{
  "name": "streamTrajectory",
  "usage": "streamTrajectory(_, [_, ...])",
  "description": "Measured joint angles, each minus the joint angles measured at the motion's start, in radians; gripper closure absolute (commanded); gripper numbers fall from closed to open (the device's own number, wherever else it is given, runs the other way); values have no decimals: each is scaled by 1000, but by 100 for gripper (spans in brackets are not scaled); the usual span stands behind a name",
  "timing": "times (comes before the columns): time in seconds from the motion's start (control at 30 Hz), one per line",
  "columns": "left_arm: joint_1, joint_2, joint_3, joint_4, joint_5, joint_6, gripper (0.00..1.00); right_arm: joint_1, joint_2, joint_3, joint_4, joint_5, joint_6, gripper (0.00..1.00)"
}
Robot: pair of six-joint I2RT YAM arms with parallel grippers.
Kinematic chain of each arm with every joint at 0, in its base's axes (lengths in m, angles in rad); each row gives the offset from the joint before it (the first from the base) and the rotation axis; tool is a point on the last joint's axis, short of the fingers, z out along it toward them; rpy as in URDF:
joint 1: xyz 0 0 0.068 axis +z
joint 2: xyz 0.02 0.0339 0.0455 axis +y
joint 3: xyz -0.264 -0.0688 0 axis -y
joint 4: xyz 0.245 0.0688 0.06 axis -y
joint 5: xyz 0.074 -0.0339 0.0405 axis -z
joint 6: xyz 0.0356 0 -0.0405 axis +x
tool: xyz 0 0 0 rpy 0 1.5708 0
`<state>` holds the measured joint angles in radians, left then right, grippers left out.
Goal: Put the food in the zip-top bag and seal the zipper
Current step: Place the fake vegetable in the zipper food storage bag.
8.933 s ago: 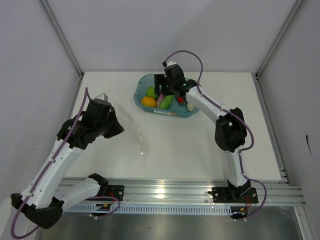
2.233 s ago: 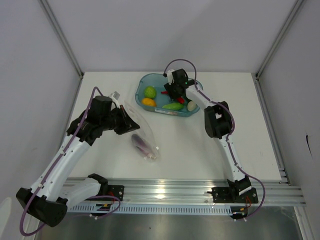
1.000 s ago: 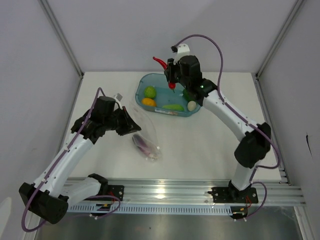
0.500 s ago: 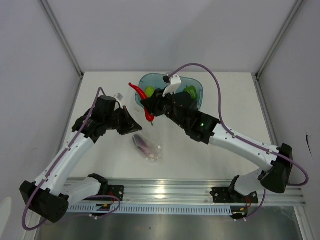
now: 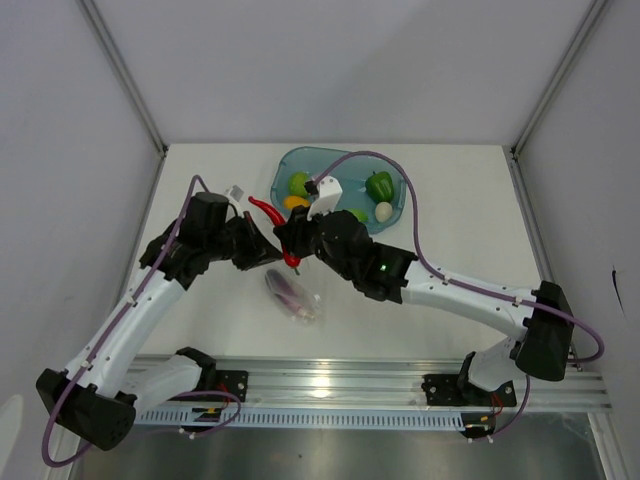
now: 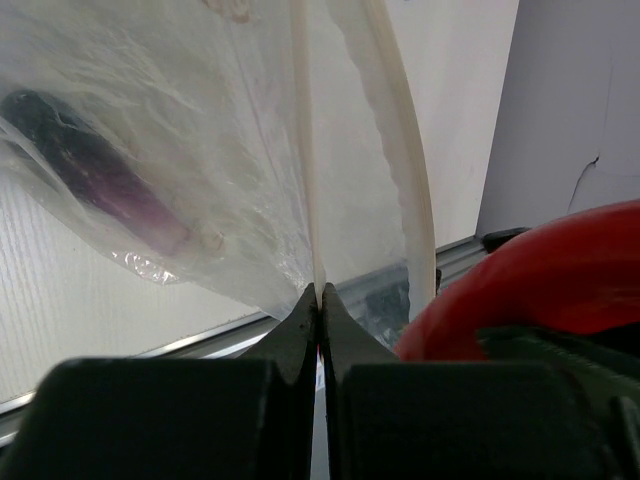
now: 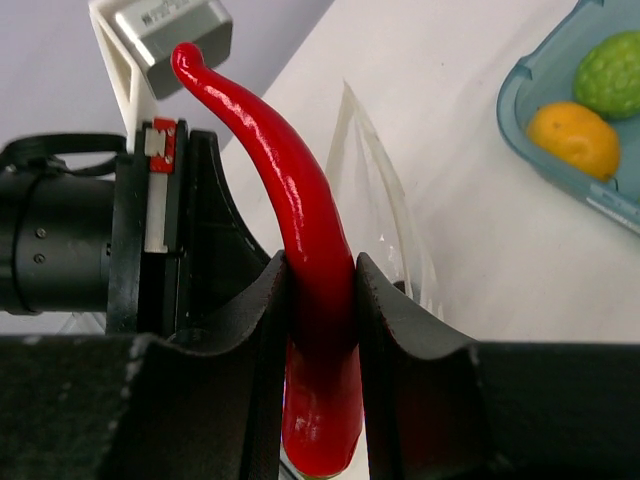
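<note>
My right gripper (image 7: 322, 268) is shut on the red chili (image 7: 300, 200), which stands upright between its fingers just above the open mouth of the zip-top bag (image 7: 385, 225). From above, the chili (image 5: 263, 208) hangs beside my left gripper (image 5: 267, 247). That left gripper (image 6: 320, 295) is shut on one strip of the zipper (image 6: 303, 150) and holds the bag's mouth up. The clear bag (image 5: 300, 295) lies on the table with the purple eggplant (image 6: 100, 175) inside. The chili (image 6: 540, 270) shows at the right of the left wrist view.
The teal tray (image 5: 395, 170) stands at the back centre and holds a green pepper (image 5: 379, 186), a white egg (image 5: 383, 211), a light green piece (image 5: 299, 183) and a yellow-orange piece (image 7: 578, 138). White walls close in the table's left, back and right.
My right arm has carried the chili from above the tray leftward and nearer, to the bag's mouth. The left gripper has kept its hold on the bag almost unmoved.
</note>
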<state>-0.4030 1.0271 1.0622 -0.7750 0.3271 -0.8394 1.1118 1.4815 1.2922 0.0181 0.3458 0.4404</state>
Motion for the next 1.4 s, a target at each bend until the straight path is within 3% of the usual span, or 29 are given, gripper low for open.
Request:
streamTrajectory(0.57, [0, -11, 0, 0, -1, 1, 99, 29, 14, -39, -77, 75, -48, 64])
streamTrajectory(0.8, [0, -11, 0, -5, -5, 2, 99, 37, 14, -51, -112, 91, -81, 23])
streamTrajectory(1.2, [0, -11, 0, -23, -28, 11, 100, -5, -36, 62, -136, 69, -282, 24])
streamTrajectory(1.3, [0, -11, 0, -30, -42, 13, 99, -89, -89, 75, -102, 2, -348, 25])
streamTrajectory(1.4, [0, -12, 0, -40, -55, 21, 99, -259, -113, 99, -72, -113, -386, 25])
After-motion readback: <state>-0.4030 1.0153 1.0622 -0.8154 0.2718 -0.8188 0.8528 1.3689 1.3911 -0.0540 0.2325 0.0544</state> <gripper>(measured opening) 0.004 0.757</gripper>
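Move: Just below the right hand, which holds the red pepper, the open bag mouth lies about 7 cm down, roughly level with the hand ahead and 1 cm to its left. The eggplant in the bag is some 26 cm below, 2 cm back, neither left nor right; the orange in the tub is about 22 cm ahead, straight on, 27 cm down. For the left hand, pinching the rim, the mouth is 3 cm ahead, 1 cm right, at its height. Lowering the red pepper about 5 cm into the bag mouth, the right hand tips its fingers downward by some 15 degrees, then opens to let go. It then draws off, rising well above the bag and moving right and forward towards the tub, fingers still open. The left hand keeps its pinch on the rim and holds the bag practically in place. ##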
